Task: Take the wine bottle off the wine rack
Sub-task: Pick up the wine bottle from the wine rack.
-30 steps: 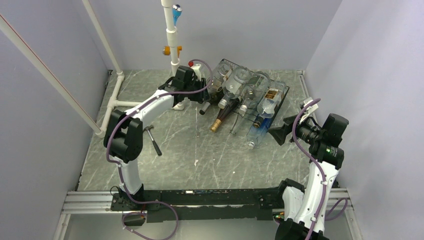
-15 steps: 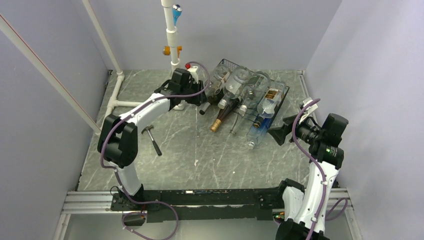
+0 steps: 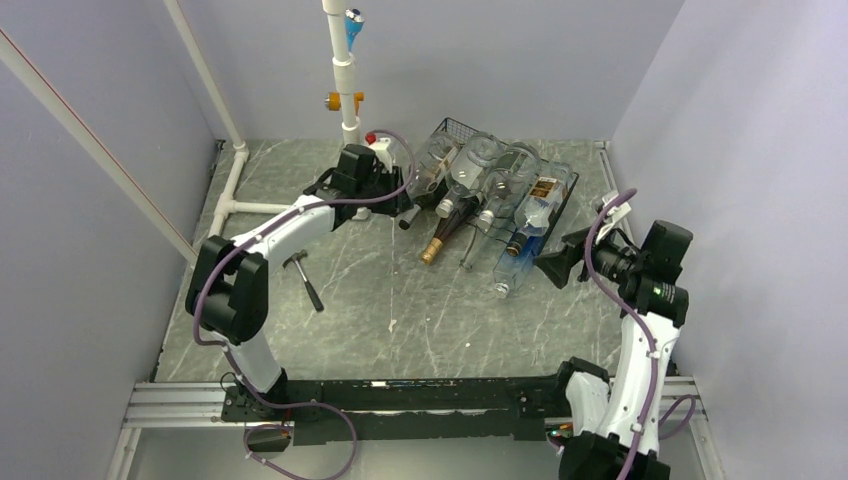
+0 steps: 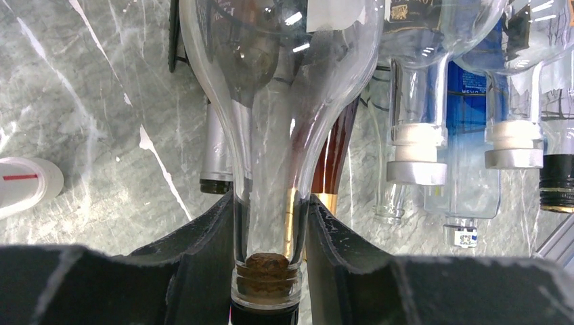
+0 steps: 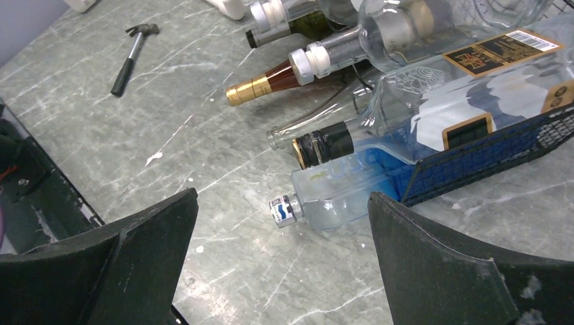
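Note:
The wine bottle (image 4: 277, 101) is clear glass with a cork in its mouth. Its neck sits between my left gripper's (image 4: 271, 210) fingers, which are shut on it. The body of the bottle still lies among the others on the black wire wine rack (image 3: 457, 128). In the top view my left gripper (image 3: 398, 197) is at the rack's left end. At the rack's right end my right gripper (image 3: 556, 266) hangs open and holds nothing. Its wrist view shows the rack's grid side (image 5: 487, 156) and the right gripper (image 5: 282, 196) above a square clear bottle (image 5: 352, 186).
Several other bottles lie on the rack, necks toward me, among them a brown one with gold foil (image 3: 438, 242) and a blue-tinted one (image 3: 513, 262). A hammer (image 3: 303, 278) lies on the marble table (image 3: 400, 320). The white pipe frame (image 3: 345, 75) stands behind the left arm.
My left arm has drawn back a little to the left with the bottle neck in its grip. The right arm has shifted slightly and stays open.

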### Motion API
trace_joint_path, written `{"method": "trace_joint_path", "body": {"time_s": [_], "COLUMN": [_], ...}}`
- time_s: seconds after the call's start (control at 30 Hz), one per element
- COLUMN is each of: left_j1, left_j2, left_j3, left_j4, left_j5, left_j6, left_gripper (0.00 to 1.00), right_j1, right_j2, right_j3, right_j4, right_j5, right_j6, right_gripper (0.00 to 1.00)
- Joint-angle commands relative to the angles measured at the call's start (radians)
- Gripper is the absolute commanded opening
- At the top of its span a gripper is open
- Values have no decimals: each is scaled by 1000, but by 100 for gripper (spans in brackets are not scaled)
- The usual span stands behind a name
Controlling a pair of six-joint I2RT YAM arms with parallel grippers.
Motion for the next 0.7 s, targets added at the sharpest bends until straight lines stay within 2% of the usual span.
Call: {"method": "trace_joint_path", "body": {"time_s": [0.0, 0.23, 0.4, 0.67], "left_j1": [2, 3, 2, 2], "left_j2": [-77, -106, -120, -138], "left_j3": [-29, -97, -128, -167], "left_j4": [66, 112, 135, 173], "left_j5": [4, 10, 18, 38], "left_j6": [-35, -52, -61, -63], "left_gripper": [0, 0, 0, 0], "right_j1": [41, 196, 336, 515], "right_j2": [66, 203, 339, 614], "right_j3": [93, 250, 399, 635], "right_j4": [-9, -13, 24, 186], "right_j5": [-25, 35, 83, 203], "right_j6": [-40, -23, 49, 281], "right_gripper": [100, 100, 100, 100]}}
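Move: The clear wine bottle, its neck already in the left fingers, has its middle roughly 8 cm ahead, 5 right and 3 below the left hand. From the right hand that middle is some 25 cm ahead, 24 left and 11 lower; the middle clear bottle is about 25 ahead, 18 left, and the white-labelled bottle about 18 ahead, 4 left, both roughly 15 below. Open right hand sweeps some 14 cm forward-left-up towards the wine bottle, turning counter-clockwise; left keeps the neck, easing back. ##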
